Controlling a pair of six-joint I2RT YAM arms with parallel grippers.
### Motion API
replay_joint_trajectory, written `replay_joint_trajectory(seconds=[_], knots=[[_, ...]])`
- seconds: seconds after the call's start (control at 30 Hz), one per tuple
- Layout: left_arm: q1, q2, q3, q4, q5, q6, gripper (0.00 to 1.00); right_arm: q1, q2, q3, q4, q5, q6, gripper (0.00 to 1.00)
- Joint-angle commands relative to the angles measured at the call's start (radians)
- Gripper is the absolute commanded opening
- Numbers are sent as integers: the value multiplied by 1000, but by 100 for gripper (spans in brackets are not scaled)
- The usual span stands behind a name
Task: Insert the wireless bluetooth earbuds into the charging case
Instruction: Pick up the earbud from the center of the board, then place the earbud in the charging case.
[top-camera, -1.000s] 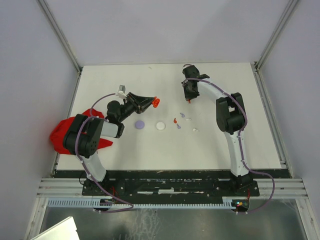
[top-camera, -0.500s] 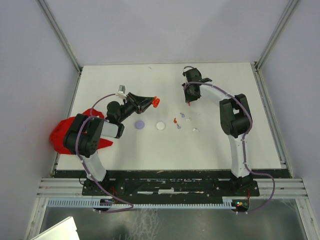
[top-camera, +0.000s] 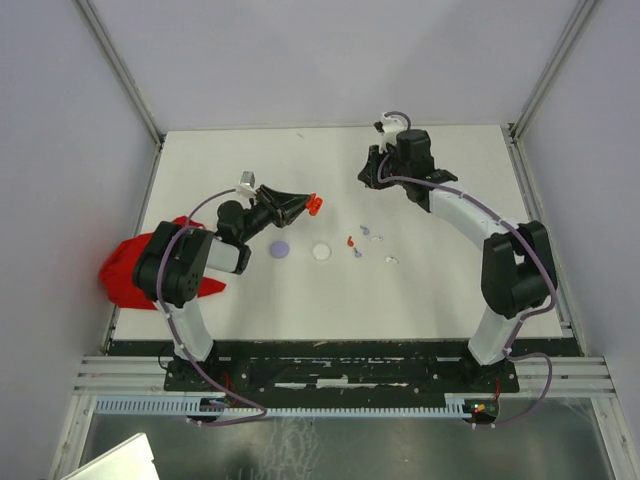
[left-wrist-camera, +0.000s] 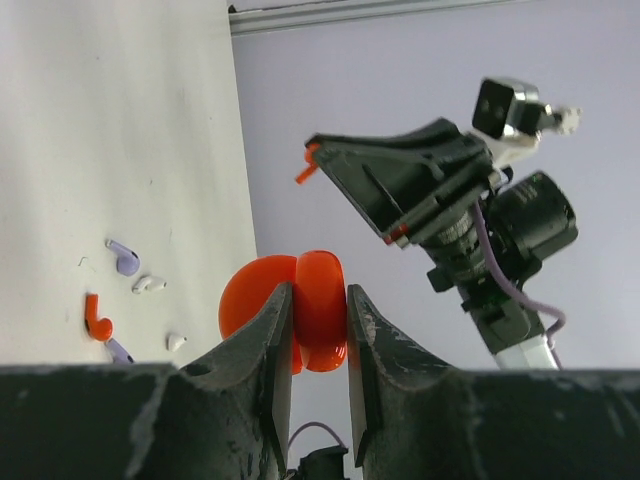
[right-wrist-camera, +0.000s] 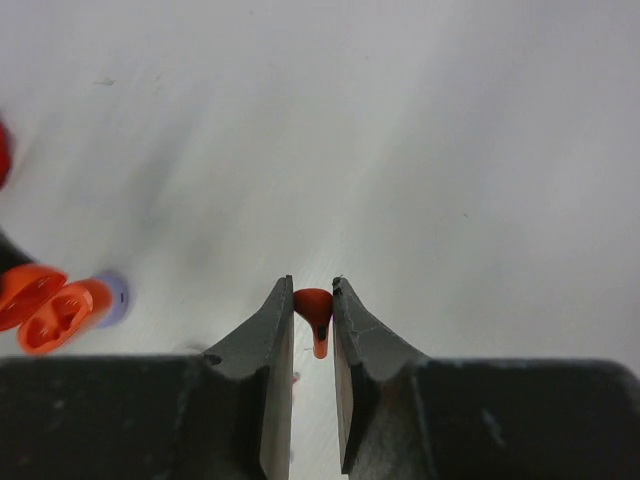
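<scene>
My left gripper (top-camera: 308, 205) (left-wrist-camera: 318, 290) is shut on the red charging case (top-camera: 314, 205) (left-wrist-camera: 303, 310), held open above the table left of centre. Further back, my right gripper (top-camera: 368, 178) (right-wrist-camera: 313, 283) is shut on a small red earbud (right-wrist-camera: 315, 305), stem pointing down, lifted off the table; the earbud also shows at its tip (left-wrist-camera: 305, 170) in the left wrist view. On the table lie a red earbud (top-camera: 350, 241) (left-wrist-camera: 97, 315), lilac earbuds (top-camera: 365, 230) (left-wrist-camera: 122, 258) and white earbuds (top-camera: 391, 260) (left-wrist-camera: 148, 284).
A lilac disc (top-camera: 280, 248) and a white disc (top-camera: 320, 252) lie on the white table (top-camera: 300, 290) in front of the held case. A red cloth (top-camera: 125, 270) is bunched at the left edge. Grey walls enclose the back and sides.
My right arm has swung out to the right and its wrist has moved back and turned, carrying the red earbud. The left arm with the case has hardly moved.
</scene>
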Motion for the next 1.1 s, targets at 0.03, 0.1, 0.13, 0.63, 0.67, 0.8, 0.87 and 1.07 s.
replay_joint_trajectory(seconds=[0.03, 0.1, 0.13, 0.63, 0.67, 0.8, 0.87, 1.07], knots=[[0, 42, 68, 76, 43, -121, 3, 6, -159, -188, 412, -192, 59, 2], [-3, 58, 86, 81, 51, -148, 3, 6, -181, -246, 521, -213, 89, 2], [-4, 65, 92, 85, 53, -161, 3, 7, -194, -273, 573, -225, 100, 2], [-57, 128, 188, 31, 101, -257, 3, 85, -213, -458, 989, -401, -7, 2], [-57, 128, 188, 25, 101, -257, 3, 94, -212, -461, 989, -402, -17, 2], [-57, 129, 185, 31, 100, -274, 3, 113, -203, -467, 978, -416, -51, 2], [-57, 131, 186, 42, 100, -287, 3, 118, -200, -474, 974, -418, -65, 2], [-58, 142, 191, 85, 107, -332, 3, 122, -197, -496, 958, -423, -105, 2]])
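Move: The case in the left hand lies about 6 cm back and 11 cm to the left of the right hand, at much its height; the right hand already holds the earbud. From the left hand that earbud is roughly 7 cm ahead and 12 cm to the right. On the table, some 16 cm below the right hand, the loose orange piece is 7 cm back and 3 cm left, and the white disc 10 cm back and 10 cm left. Keeping its pinch on the earbud, the right hand draws back and to its left towards the open case, about 9 cm each way, rising some 7 cm before sinking about 1 cm, while the wrist swings counter-clockwise and tips up some 30 degrees so that the downward-slanting fingers end level and pointing mostly left. The left hand keeps hold of the case and brings it about 4 cm to the right and slightly up to meet the earbud, turning a little, then waits there. ##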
